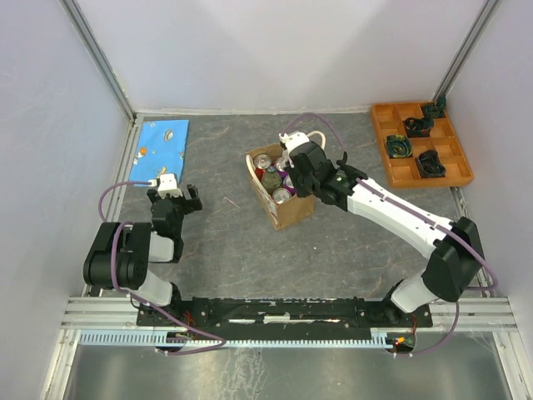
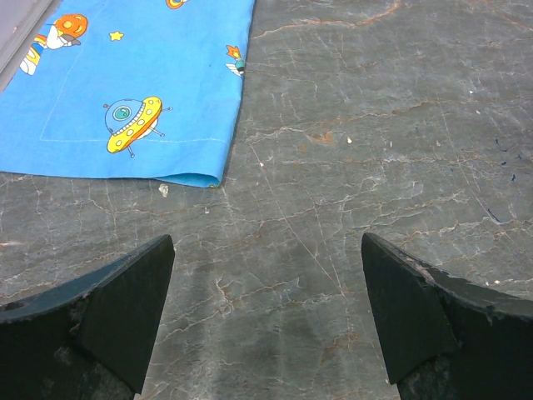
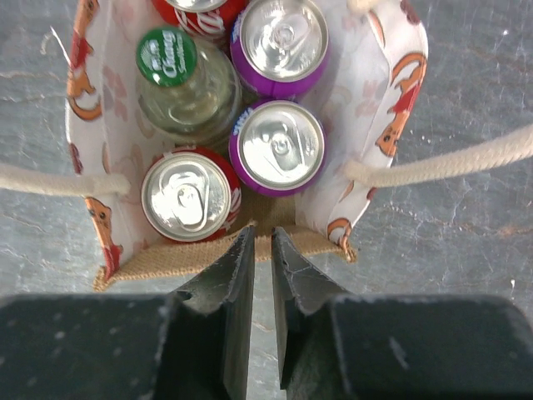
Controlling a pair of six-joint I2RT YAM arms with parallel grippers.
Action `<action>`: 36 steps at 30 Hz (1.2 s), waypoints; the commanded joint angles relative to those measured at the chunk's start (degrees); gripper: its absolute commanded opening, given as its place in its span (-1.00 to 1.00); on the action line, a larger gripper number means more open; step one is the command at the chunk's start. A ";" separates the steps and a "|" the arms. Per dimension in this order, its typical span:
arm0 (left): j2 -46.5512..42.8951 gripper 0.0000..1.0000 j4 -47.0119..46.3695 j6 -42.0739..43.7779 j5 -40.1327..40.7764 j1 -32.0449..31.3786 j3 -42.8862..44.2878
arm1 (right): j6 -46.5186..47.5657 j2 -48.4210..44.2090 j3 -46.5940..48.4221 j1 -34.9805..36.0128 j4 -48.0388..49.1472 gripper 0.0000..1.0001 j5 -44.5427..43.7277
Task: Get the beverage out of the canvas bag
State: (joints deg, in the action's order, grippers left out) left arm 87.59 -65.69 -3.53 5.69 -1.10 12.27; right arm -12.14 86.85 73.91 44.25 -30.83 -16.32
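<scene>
The canvas bag (image 1: 287,213) stands mid-table, tan outside with a pale printed lining (image 3: 391,92) and cream rope handles (image 3: 450,162). It holds several beverages: a red can (image 3: 185,195), two purple cans (image 3: 281,146), a green-capped glass bottle (image 3: 179,83), and another red can at the top edge. My right gripper (image 3: 262,234) hovers over the bag's near burlap rim (image 3: 166,260). It is shut, with only a thin slit between its fingers and nothing seen in it. In the top view it sits above the bag (image 1: 289,160). My left gripper (image 2: 266,242) (image 1: 175,198) is open above bare table, left of the bag.
A blue cartoon-print cloth (image 1: 162,146) lies at the back left, its corner ahead of the left gripper (image 2: 125,83). An orange compartment tray (image 1: 379,125) with dark parts sits at the back right. White walls and metal rails enclose the table.
</scene>
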 commanded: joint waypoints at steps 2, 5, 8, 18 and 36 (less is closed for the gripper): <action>-0.52 0.99 -1.93 2.48 0.68 -0.20 1.10 | -0.29 1.60 4.99 0.32 4.28 -0.56 0.09; -0.54 0.99 -1.93 2.48 0.67 -0.25 1.16 | -0.34 4.90 6.26 0.31 3.12 -0.49 0.32; -0.54 0.99 -1.95 2.48 0.68 -0.22 1.12 | -0.16 7.85 7.46 0.31 0.43 -0.41 2.58; -0.51 0.99 -1.92 2.48 0.69 -0.21 1.11 | -1.37 5.15 4.23 0.67 -11.70 -0.21 3.37; -0.57 0.99 -1.91 2.48 0.64 -0.21 1.10 | -0.70 11.73 5.75 0.66 -10.90 0.44 3.49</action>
State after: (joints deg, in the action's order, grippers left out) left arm 87.59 -65.69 -3.55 5.69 -1.10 12.27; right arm -13.19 95.48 77.97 44.99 -38.02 -15.97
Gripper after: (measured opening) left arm 0.992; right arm 0.688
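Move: The right hand hangs partly closed over the canvas bag's near rim, which lies about 3 cm below and 1 cm left. The near purple Fanta can stands some 5 cm ahead, 2 cm left and 12 cm below; the red Coke can is level ahead and about 6 cm left, the glass bottle 6 cm ahead and 8 cm left, and the far Fanta can 11 cm ahead and 4 cm left. From the left hand, the near Fanta can is about 33 cm right, level ahead and roughly 1 cm lower. The right hand makes a small hooking sweep at the bag's mouth: about 3 cm forward and left with a slight rise, then down some 6 cm while drawing back and right against the near burlap wall, the fingers tipping about 10 degrees further down. The fingers then spread from nearly closed to about two-thirds open at the near wall, beside the Coke and near Fanta cans, and the hand ends roughly 5 cm lower with neither can gripped. ##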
